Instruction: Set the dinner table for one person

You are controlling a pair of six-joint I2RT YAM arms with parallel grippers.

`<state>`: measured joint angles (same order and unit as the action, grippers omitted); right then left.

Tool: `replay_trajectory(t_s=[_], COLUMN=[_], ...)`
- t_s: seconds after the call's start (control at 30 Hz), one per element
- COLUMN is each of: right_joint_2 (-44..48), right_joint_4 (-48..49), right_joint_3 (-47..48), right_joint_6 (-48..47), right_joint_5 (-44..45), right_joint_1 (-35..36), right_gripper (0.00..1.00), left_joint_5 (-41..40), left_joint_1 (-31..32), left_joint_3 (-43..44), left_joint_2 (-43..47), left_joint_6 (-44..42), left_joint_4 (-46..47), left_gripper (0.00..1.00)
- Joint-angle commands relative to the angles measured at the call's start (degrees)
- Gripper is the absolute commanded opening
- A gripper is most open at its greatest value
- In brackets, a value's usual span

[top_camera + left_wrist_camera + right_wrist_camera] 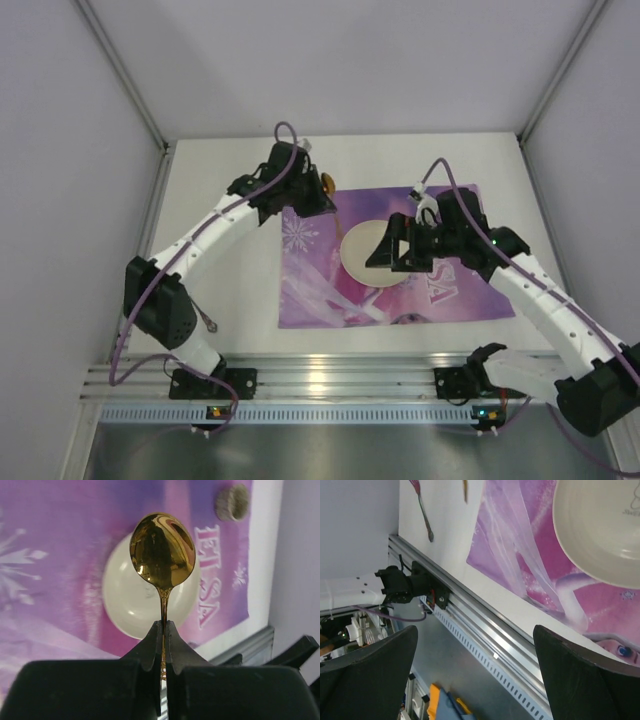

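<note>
My left gripper (308,192) is shut on the handle of a gold spoon (328,183) and holds it in the air over the far left corner of the purple placemat (320,290). In the left wrist view the spoon (162,550) stands up from the closed fingers (155,640), with the cream plate (125,600) behind it. The plate (362,255) lies in the middle of the placemat on the white dinner table (400,160). My right gripper (398,248) hovers open and empty over the plate's right part. In its wrist view (475,675) the plate (600,530) shows at the upper right.
A fork (208,320) lies on the table left of the placemat, near the left arm; it also shows in the right wrist view (422,510). A gold item's end (465,490) shows at that view's top edge. The aluminium rail (320,375) runs along the near edge.
</note>
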<state>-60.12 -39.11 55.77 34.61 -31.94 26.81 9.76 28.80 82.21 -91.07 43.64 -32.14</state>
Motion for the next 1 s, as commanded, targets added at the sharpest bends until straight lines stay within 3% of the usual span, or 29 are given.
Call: replay_trajectory(t_s=[0.0, 0.13, 0.33, 0.43, 0.53, 0.57, 0.63, 0.67, 0.77, 0.97], right_joint_2=[-4.81, -9.05, -12.13, -12.92, -13.44, -13.53, -13.71, -13.71, -13.27, -9.51], right_joint_4=[6.15, 6.07, 4.92, 5.01, 4.92, 4.92, 4.92, 5.01, 4.92, 3.87], right_joint_3=[6.71, 10.32, 11.73, 10.85, 10.33, 10.24, 10.24, 10.41, 10.33, 8.66], right_joint_6=[0.99, -0.50, -1.65, -1.91, -2.00, -2.09, -2.00, -1.92, -1.48, -0.07], right_joint_5=[2.85, 6.00, 10.84, 12.17, 13.66, 14.10, 14.89, 15.24, 16.30, 20.69], right_joint_1=[2.45, 2.90, 2.99, 3.07, 2.99, 3.07, 3.08, 3.08, 3.08, 3.08], right_gripper=[0.98, 0.96, 0.91, 0.84, 0.63, 0.48, 0.34, 0.20, 0.00, 0.00], left_joint_5=[2.98, 3.34, 4.13, 4.39, 4.74, 4.92, 5.18, 5.10, 4.74, 2.90], left_joint_1=[5.21, 10.39, 13.39, 13.92, 14.01, 14.01, 14.01, 14.01, 14.09, 14.01], left_joint_3=[7.14, 12.35, 15.43, 15.78, 15.78, 15.78, 15.52, 14.82, 13.94, 13.41], left_joint_2=[-4.11, -7.63, -9.48, -9.39, -9.13, -9.13, -9.04, -8.87, -8.51, -8.95], left_joint_6=[2.24, 2.51, 2.77, 2.94, 2.94, 2.86, 2.77, 2.59, 2.16, 1.01], left_joint_4=[1.38, 0.68, 0.94, 1.29, 1.47, 1.47, 1.47, 1.55, 1.64, -0.46], left_gripper=[0.00, 0.00, 0.00, 0.00, 0.00, 0.00, 0.00, 0.00, 0.00, 0.00])
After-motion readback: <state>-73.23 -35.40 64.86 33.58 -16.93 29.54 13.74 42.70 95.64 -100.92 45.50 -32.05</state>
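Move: The left gripper already holds the gold spoon; the open right gripper waits about 17 cm back and 14 cm right of it, roughly level. From the right hand, the free end of the spoon handle is some 12 cm ahead, 12 cm left and 4 cm lower. The plate sits about 18 cm ahead of the right hand and 20 cm below, and the placemat's middle lies about 4 cm right of the plate. Carry the spoon in the shut left gripper about 12 cm right and a little back over the plate, turning roughly 15 degrees clockwise, then hold it still. Meanwhile reach the open right gripper some 7 cm forward to the handle, rising slightly and then sinking, and shut its fingers on the handle on the base side of the left fingers. Keep the left grip. ##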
